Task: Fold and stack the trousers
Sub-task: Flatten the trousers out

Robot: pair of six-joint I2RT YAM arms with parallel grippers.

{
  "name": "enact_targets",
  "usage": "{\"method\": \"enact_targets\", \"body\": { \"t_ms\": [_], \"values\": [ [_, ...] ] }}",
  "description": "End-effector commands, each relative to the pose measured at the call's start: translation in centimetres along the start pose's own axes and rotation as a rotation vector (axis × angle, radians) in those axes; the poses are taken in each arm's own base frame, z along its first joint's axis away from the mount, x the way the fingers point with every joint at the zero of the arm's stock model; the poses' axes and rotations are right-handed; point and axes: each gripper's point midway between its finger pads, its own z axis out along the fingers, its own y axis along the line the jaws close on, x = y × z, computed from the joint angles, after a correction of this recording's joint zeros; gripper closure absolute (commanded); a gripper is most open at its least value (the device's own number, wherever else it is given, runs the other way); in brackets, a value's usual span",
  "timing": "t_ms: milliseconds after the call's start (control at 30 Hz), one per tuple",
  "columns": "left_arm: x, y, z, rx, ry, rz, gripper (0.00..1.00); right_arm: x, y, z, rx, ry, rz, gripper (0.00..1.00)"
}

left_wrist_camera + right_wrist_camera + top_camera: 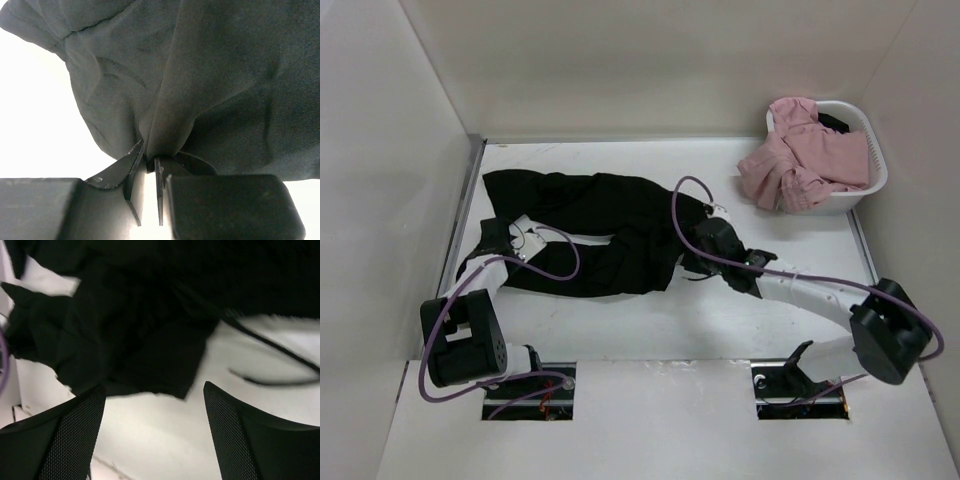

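Note:
The black trousers (pixel 610 215) lie spread out and crumpled across the middle of the white table, with a strip of table showing between the legs. My left gripper (pixel 498 237) is at their left end. In the left wrist view the trousers (pixel 225 75) gather into folds that run into my left gripper (pixel 150 157), whose jaws are pinched on the cloth. My right gripper (pixel 695 262) hovers at the right end. In the right wrist view my right gripper (pixel 154 390) is open over bare table, just short of the trousers' (pixel 140 315) edge. A thin drawstring (pixel 270 345) trails to the right.
A white basket (pixel 875 150) stands at the back right, with pink clothes (pixel 800 160) spilling over its rim onto the table. White walls close in the table at the left, back and right. Purple cables loop over both arms.

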Motion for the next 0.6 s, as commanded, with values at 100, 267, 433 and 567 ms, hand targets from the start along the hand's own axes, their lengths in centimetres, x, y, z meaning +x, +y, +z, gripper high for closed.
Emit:
{"method": "enact_targets", "body": {
  "t_ms": [100,267,433,567],
  "values": [
    [0.0,2.0,-0.2,-0.049,-0.028,-0.024,0.9,-3.9,6.8,2.3,-0.163,-0.073,-0.083,0.15],
    [0.7,3.0,-0.1,-0.063,-0.017,-0.053,0.91,-1.8,6.2,6.2,-0.112,0.037,-0.068,0.23],
    [1.3,4.2,-0.2,-0.082,-0.01,-0.068,0.93,-2.9,4.5,7.5,-0.077,0.043,0.026,0.74],
    [1.9,5.1,-0.2,-0.089,-0.005,-0.072,0.93,-5.3,3.7,6.5,-0.092,0.025,0.062,1.0]
  ]
}}
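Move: The right hand, open and empty, has the bunched fold of the trousers' waist end about 6 cm ahead, 5 cm to its left and some 4 cm below; the loose drawstring lies about 3 cm back and 5 cm to its right, the far waist corner some 13 cm ahead and 5 cm to its right. The left hand already pinches the near leg's end, with the table's left edge about 7 cm to its left, the far leg's end some 16 cm ahead and 8 cm to its right, and that waist fold some 43 cm to its right and 6 cm ahead. The right hand swings forward and left about 8 cm over the waist end, rising slightly at first, then dips some 5 cm and shuts its wide-open fingers on the bunched black fold, easing a centimetre or two back to the right as they finish closing. Meanwhile the left hand keeps its pinch on the near leg's end and draws it to the left by about 3.5 cm, low over the table, turning slightly counter-clockwise. ##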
